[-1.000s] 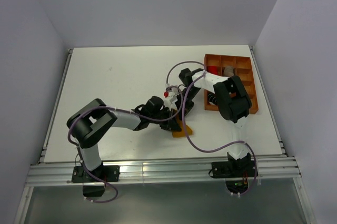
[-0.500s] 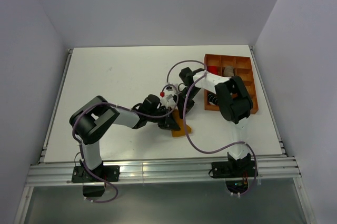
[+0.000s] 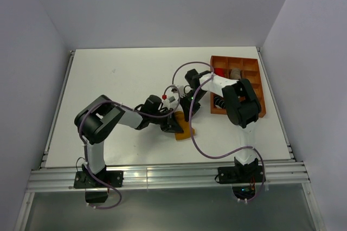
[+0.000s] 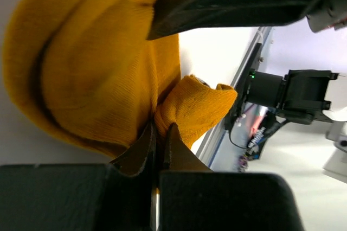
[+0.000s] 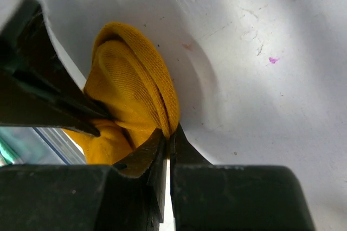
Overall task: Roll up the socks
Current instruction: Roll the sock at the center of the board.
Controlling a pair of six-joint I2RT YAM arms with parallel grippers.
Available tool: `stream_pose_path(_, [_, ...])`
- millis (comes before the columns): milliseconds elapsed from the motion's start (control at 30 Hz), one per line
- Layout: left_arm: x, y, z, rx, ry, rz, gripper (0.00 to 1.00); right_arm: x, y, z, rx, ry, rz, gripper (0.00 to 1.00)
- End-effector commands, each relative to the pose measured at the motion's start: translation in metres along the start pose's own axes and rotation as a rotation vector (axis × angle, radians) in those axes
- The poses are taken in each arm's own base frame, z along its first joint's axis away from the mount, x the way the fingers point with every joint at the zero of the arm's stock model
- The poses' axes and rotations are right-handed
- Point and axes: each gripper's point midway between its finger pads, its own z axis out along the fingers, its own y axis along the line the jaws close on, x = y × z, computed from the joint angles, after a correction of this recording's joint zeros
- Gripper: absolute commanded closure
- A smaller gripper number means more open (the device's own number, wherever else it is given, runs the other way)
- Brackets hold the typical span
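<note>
The mustard-orange sock [image 3: 186, 130] lies bunched on the white table between both arms. My left gripper [image 3: 173, 126] is at its left side and shut on a fold of the fabric [image 4: 160, 127]. From the far side my right gripper [image 3: 187, 116] is shut on the sock's doubled edge [image 5: 168, 133]. In the left wrist view the sock [image 4: 103, 68] fills much of the left half, curled over on itself. In the right wrist view the sock [image 5: 133, 87] stands up as a rounded fold. A black-and-white striped sock [image 3: 217, 102] shows in the tray's near-left compartment, partly hidden by the right arm.
An orange-brown compartment tray [image 3: 259, 87] sits at the right of the table, holding a red bundle [image 3: 218, 72] and a grey bundle [image 3: 236, 72]. Purple cables loop over the sock area. The table's near edge and metal rails lie just in front of the sock.
Both grippers have stayed shut on the mustard sock. The left arm has drawn back to the left and slightly away from the near edge, and the sock has shifted a little with it.
</note>
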Motion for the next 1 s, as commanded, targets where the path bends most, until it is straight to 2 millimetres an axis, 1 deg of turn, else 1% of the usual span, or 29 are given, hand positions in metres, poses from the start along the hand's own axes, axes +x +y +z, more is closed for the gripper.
stream_pose_path(0, [0.068, 0.087, -0.013, -0.285, 0.188, -0.211, 1.00, -0.031, -0.037, -0.014, 0.149, -0.124, -0.112, 0.98])
stream_pose_path(100, [0.067, 0.089, -0.013, -0.290, 0.205, -0.238, 1.00, -0.033, -0.035, -0.016, 0.146, -0.138, -0.118, 0.97])
stream_pose_path(167, [0.072, 0.097, -0.015, -0.327, 0.227, -0.253, 1.00, -0.034, -0.032, -0.018, 0.141, -0.145, -0.127, 0.97])
stream_pose_path(200, [0.075, 0.101, -0.015, -0.337, 0.240, -0.264, 1.00, -0.033, -0.031, -0.018, 0.137, -0.148, -0.138, 0.95])
stream_pose_path(233, [0.075, 0.104, -0.016, -0.346, 0.244, -0.268, 1.00, -0.034, -0.030, -0.019, 0.130, -0.157, -0.147, 0.91])
stream_pose_path(267, [0.074, 0.106, -0.017, -0.352, 0.245, -0.271, 1.00, -0.034, -0.028, -0.021, 0.128, -0.165, -0.157, 0.81])
stream_pose_path(300, [0.077, 0.109, -0.019, -0.365, 0.252, -0.279, 1.00, -0.034, -0.025, -0.025, 0.132, -0.179, -0.169, 0.75])
stream_pose_path(333, [0.076, 0.110, -0.019, -0.369, 0.251, -0.280, 1.00, -0.038, -0.025, -0.029, 0.137, -0.203, -0.182, 0.70])
stream_pose_path(367, [0.076, 0.111, -0.019, -0.376, 0.251, -0.284, 1.00, -0.037, -0.025, -0.033, 0.136, -0.220, -0.182, 0.62])
stream_pose_path(433, [0.078, 0.116, -0.020, -0.392, 0.257, -0.296, 1.00, -0.043, -0.023, -0.048, 0.153, -0.268, -0.205, 0.56])
stream_pose_path(467, [0.083, 0.120, -0.020, -0.400, 0.266, -0.310, 1.00, -0.046, -0.022, -0.059, 0.161, -0.299, -0.209, 0.54])
stream_pose_path(500, [0.084, 0.122, -0.020, -0.405, 0.270, -0.315, 1.00, -0.047, -0.025, -0.062, 0.160, -0.309, -0.201, 0.53])
stream_pose_path(567, [0.089, 0.127, -0.020, -0.413, 0.276, -0.331, 1.00, -0.050, -0.024, -0.082, 0.161, -0.364, -0.210, 0.53])
stream_pose_path(600, [0.093, 0.130, -0.021, -0.419, 0.283, -0.344, 1.00, -0.049, -0.022, -0.088, 0.160, -0.385, -0.228, 0.53])
stream_pose_path(633, [0.092, 0.130, -0.020, -0.407, 0.278, -0.339, 1.00, -0.049, -0.016, -0.102, 0.168, -0.423, -0.258, 0.53])
stream_pose_path(667, [0.092, 0.130, -0.020, -0.402, 0.275, -0.348, 1.00, -0.040, -0.012, -0.103, 0.154, -0.435, -0.271, 0.52])
stream_pose_path(700, [0.094, 0.130, -0.020, -0.395, 0.281, -0.358, 1.00, -0.038, -0.010, -0.111, 0.157, -0.468, -0.319, 0.52])
stream_pose_path(733, [0.095, 0.130, -0.020, -0.393, 0.283, -0.360, 1.00, -0.037, 0.002, -0.126, 0.179, -0.513, -0.384, 0.51])
stream_pose_path(767, [0.095, 0.130, -0.021, -0.390, 0.283, -0.359, 1.00, -0.020, 0.007, -0.115, 0.166, -0.500, -0.409, 0.48])
stream_pose_path(833, [0.095, 0.130, -0.020, -0.384, 0.291, -0.366, 1.00, -0.013, 0.018, -0.117, 0.196, -0.539, -0.542, 0.45])
stream_pose_path(867, [0.096, 0.131, -0.020, -0.389, 0.298, -0.370, 1.00, 0.003, 0.025, -0.113, 0.222, -0.536, -0.617, 0.44])
stream_pose_path(900, [0.095, 0.131, -0.020, -0.387, 0.298, -0.372, 1.00, 0.004, 0.028, -0.111, 0.269, -0.537, -0.685, 0.43])
stream_pose_path(933, [0.095, 0.131, -0.020, -0.387, 0.300, -0.373, 1.00, 0.009, 0.031, -0.108, 0.295, -0.534, -0.734, 0.43])
stream_pose_path(967, [0.097, 0.132, -0.021, -0.391, 0.303, -0.380, 1.00, 0.025, 0.036, -0.101, 0.331, -0.533, -0.792, 0.41])
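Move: The mustard sock lies half rolled between the hands: its middle is about 4 cm back and 2 cm left of the right hand, about 1 cm below, and that hand's shut fingers still nip its folded far edge. From the left hand, also pinching the sock, the middle is some 2 cm ahead, 3 cm right, 1 cm below. The black striped sock in the tray sits about 7 cm ahead and 14 cm right of the right hand; the wooden tray's middle is about 15 cm ahead, 23 cm right. The sock's folded far edge is let go as the right fingers open to a little over half. The right hand backs off upward: first some 5 cm forward while rising, then back again as it climbs to about 10 cm and shifts 5 cm right, tipping its fingers up some 45 degrees. The left hand keeps its pinch, rolling about 15 degrees and easing 1 cm down and 1 cm left. ##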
